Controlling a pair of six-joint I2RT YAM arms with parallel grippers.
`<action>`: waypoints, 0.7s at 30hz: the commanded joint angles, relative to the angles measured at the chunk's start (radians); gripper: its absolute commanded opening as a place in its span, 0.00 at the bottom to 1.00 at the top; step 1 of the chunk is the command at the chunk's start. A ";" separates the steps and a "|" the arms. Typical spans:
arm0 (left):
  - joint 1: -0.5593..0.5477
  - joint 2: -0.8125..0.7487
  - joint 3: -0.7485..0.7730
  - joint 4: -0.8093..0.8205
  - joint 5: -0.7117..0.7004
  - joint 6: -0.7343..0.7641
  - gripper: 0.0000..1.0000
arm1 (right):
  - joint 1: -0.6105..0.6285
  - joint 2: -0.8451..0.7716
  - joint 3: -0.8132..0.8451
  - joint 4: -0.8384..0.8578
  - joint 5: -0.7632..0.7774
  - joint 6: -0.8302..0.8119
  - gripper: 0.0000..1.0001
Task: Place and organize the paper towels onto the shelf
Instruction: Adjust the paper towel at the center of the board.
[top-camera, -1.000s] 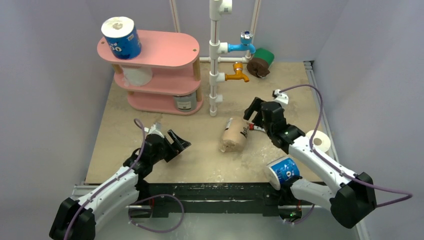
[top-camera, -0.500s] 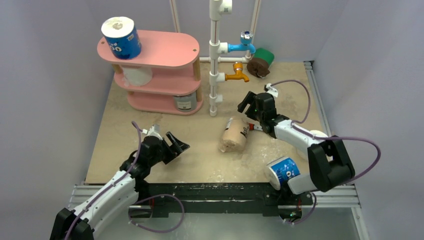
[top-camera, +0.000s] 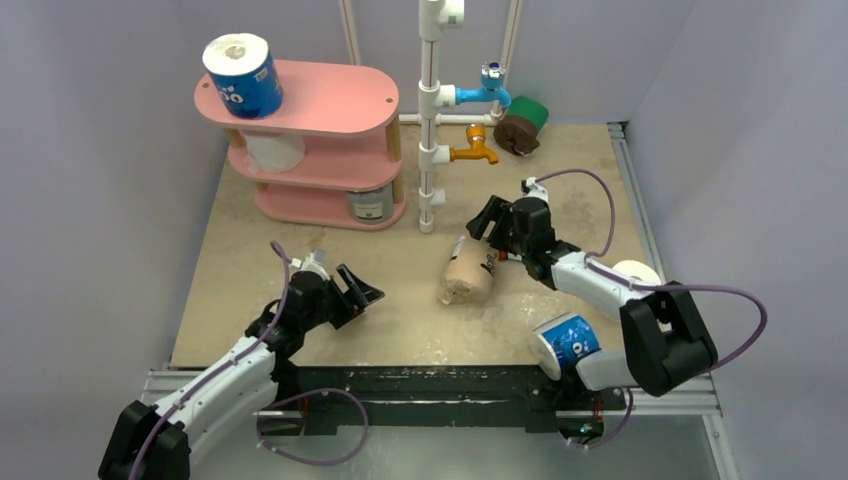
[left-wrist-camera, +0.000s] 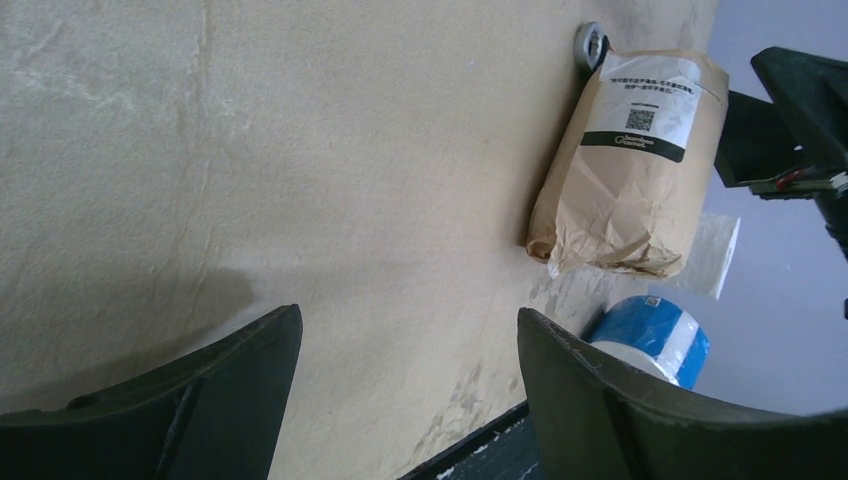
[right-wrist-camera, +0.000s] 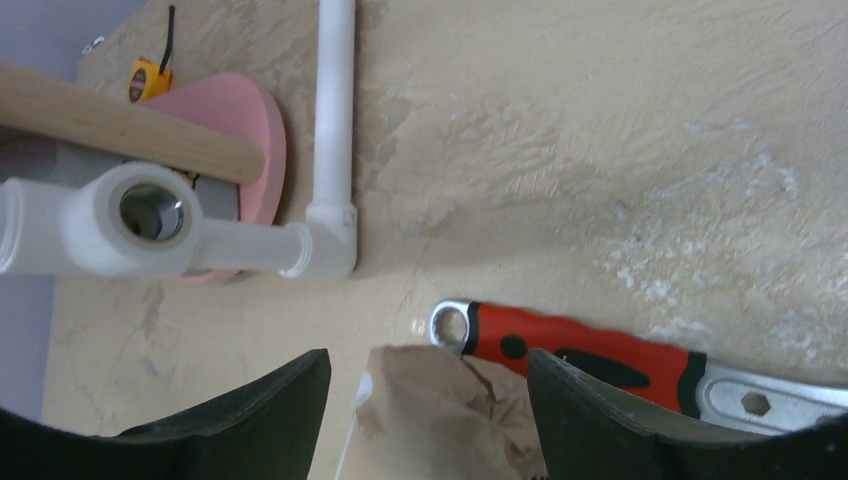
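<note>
A brown-wrapped paper towel roll (top-camera: 468, 270) lies on its side mid-table. My right gripper (top-camera: 487, 222) hovers over its far end, open, one finger on each side and a gap showing only at the left one; the right wrist view has the crumpled wrapper (right-wrist-camera: 450, 420) between the jaws of that gripper (right-wrist-camera: 428, 360). My left gripper (top-camera: 362, 292) is open and empty left of the roll, which shows ahead (left-wrist-camera: 630, 170) of the gripper (left-wrist-camera: 408, 312). The pink shelf (top-camera: 330, 100) holds a blue roll (top-camera: 243, 76) on top, a white roll (top-camera: 274, 150) in the middle and a grey roll (top-camera: 370, 203) below.
A red-handled wrench (right-wrist-camera: 590, 355) lies right beside the brown roll. The white pipe frame (top-camera: 430, 120) stands between shelf and right arm. A blue roll (top-camera: 566, 342) and a white roll (top-camera: 640, 275) sit near right; green (top-camera: 532, 112) and brown (top-camera: 515, 134) rolls at the back. A yellow tape measure (right-wrist-camera: 148, 80) lies by the shelf.
My right arm has reached left and lowered over the brown roll's far end, its jaws narrowing. The left arm has shifted only slightly.
</note>
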 joint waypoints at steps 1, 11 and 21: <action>-0.005 0.014 -0.013 0.145 0.045 -0.028 0.78 | 0.032 -0.095 -0.056 0.011 -0.024 0.002 0.72; -0.005 0.018 -0.010 0.165 0.039 -0.053 0.78 | 0.135 -0.259 -0.151 -0.035 0.000 0.030 0.72; -0.005 -0.022 -0.005 0.119 0.012 -0.057 0.78 | 0.241 -0.414 -0.267 -0.057 0.012 0.151 0.72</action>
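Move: The paper-wrapped towel's middle lies some 11 cm back from the right gripper, about 4 cm to its left and roughly 6 cm lower, its crumpled end nearest the fingers. The red-handled wrench lies beyond that end: about 6 cm back from the hand, 3 cm right, 11 cm down. The blue towel pack is about 27 cm back and 15 cm right. From the left gripper the wrapped towel is about 20 cm right and 6 cm forward. Draw the right gripper back about 10 cm, bearing a few centimetres left on the way, so its half-spread fingers come over the crumpled far end of the wrapped towel and shift the towel along with them. Swing the wrist some 10 degrees counter-clockwise and leave the fingers open without closing. Let the empty left gripper rise about 2 cm. ##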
